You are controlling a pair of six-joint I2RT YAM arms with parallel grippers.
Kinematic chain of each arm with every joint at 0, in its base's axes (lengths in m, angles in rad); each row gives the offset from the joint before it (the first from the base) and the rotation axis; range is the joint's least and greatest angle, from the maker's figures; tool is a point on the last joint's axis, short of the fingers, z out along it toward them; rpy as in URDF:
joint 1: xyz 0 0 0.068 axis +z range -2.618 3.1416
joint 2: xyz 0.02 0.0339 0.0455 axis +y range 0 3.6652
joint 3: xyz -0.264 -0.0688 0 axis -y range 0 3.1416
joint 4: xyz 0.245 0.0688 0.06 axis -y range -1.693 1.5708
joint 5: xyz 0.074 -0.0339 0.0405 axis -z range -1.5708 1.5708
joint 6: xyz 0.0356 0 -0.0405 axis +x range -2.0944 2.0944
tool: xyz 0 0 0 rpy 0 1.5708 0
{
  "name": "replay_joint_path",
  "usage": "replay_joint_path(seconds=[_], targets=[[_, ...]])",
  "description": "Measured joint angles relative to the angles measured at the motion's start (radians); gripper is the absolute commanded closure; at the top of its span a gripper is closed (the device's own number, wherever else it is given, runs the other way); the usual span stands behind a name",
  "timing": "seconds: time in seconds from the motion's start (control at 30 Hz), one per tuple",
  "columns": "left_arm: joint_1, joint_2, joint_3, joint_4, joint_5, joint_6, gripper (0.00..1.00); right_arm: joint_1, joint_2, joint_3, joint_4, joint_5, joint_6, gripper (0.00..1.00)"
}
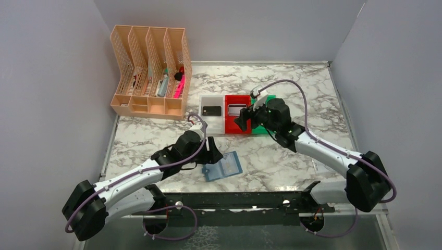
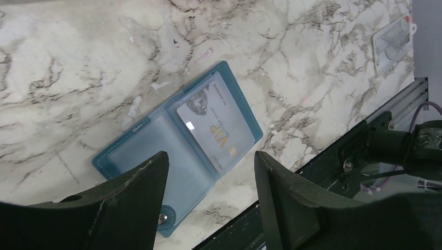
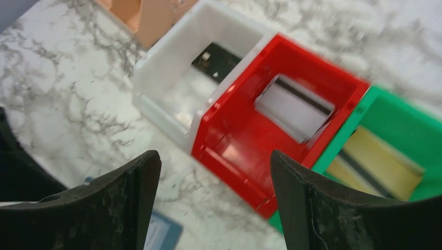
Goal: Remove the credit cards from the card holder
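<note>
The blue card holder (image 1: pixel 223 165) lies open on the marble table near the front edge. One silver credit card (image 2: pixel 216 130) sits in its right clear pocket; the left pocket looks empty. My left gripper (image 2: pixel 211 159) hovers open just above the holder (image 2: pixel 156 166), gripping nothing. My right gripper (image 3: pixel 213 159) stands open and empty over the table in front of the red bin (image 3: pixel 234 156). A silver card (image 3: pixel 294 107) lies in that red bin, a black card (image 3: pixel 216 60) in the white bin (image 3: pixel 156 99), and a gold card (image 3: pixel 372 164) in the green bin (image 3: pixel 401 120).
The three bins stand in a row mid-table, white (image 1: pixel 208 99), red (image 1: pixel 229 125) and green (image 1: pixel 259 128). A peach mesh file rack (image 1: pixel 151 73) stands at the back left. Grey walls close in three sides. A black metal rail (image 1: pixel 234 200) runs along the near edge.
</note>
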Motion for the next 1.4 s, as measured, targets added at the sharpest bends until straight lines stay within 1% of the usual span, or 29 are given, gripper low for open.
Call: replay_joint_path(seconds=[0.2, 0.27, 0.37, 0.5, 0.7, 0.77, 0.87, 1.07, 1.23, 1.4], targets=[[0.000, 0.102, 0.000, 0.079, 0.061, -0.014, 0.37, 0.000, -0.066, -0.211, -0.012, -0.121, 0.327, 0.32], [0.000, 0.129, 0.000, 0.097, 0.077, -0.022, 0.38, 0.000, -0.083, -0.262, -0.015, -0.159, 0.399, 0.37], [0.000, 0.169, 0.000, 0.131, 0.105, -0.034, 0.40, 0.000, -0.092, -0.311, -0.010, -0.225, 0.505, 0.47], [0.000, 0.216, 0.000, 0.154, 0.126, -0.041, 0.44, 0.000, -0.083, -0.352, 0.013, -0.307, 0.610, 0.55], [0.000, 0.257, 0.000, 0.164, 0.131, -0.051, 0.49, 0.000, -0.007, -0.360, 0.026, -0.379, 0.678, 0.61], [0.000, 0.266, 0.000, 0.168, 0.131, -0.053, 0.53, 0.002, 0.024, -0.360, 0.036, -0.404, 0.688, 0.63], [0.000, 0.285, -0.003, 0.172, 0.131, -0.055, 0.56, 0.009, 0.075, -0.357, 0.047, -0.421, 0.699, 0.66], [0.000, 0.317, -0.004, 0.174, 0.132, -0.055, 0.57, 0.028, 0.148, -0.351, 0.061, -0.442, 0.715, 0.66], [0.000, 0.330, -0.006, 0.185, 0.133, -0.055, 0.60, 0.034, 0.197, -0.327, 0.068, -0.453, 0.715, 0.77], [0.000, 0.354, -0.008, 0.207, 0.136, -0.051, 0.63, 0.034, 0.234, -0.315, 0.072, -0.460, 0.715, 0.81]])
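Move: The VIP card in the right-hand sleeve of the open card holder lies roughly 15 cm back of the right hand, 5 cm to its left and 18 cm below. From the left hand that card is about 5 cm to the right, 2 cm back and 8 cm down; the holder's left half is some 4 cm back and 1 cm left. The red bin's middle sits about 9 cm ahead and 1 cm left of the right hand, the green bin some 12 cm to the right of the red one. Swing the right gripper off the bins, back about 15 cm and down as far, easing slightly left late on; tip its fingers down some 60 degrees and narrow them from wide to a small gap at the sleeves' right edge. Sink the left gripper about 6 cm, shifting a little right early, fingers half closing over the card's left edge. ##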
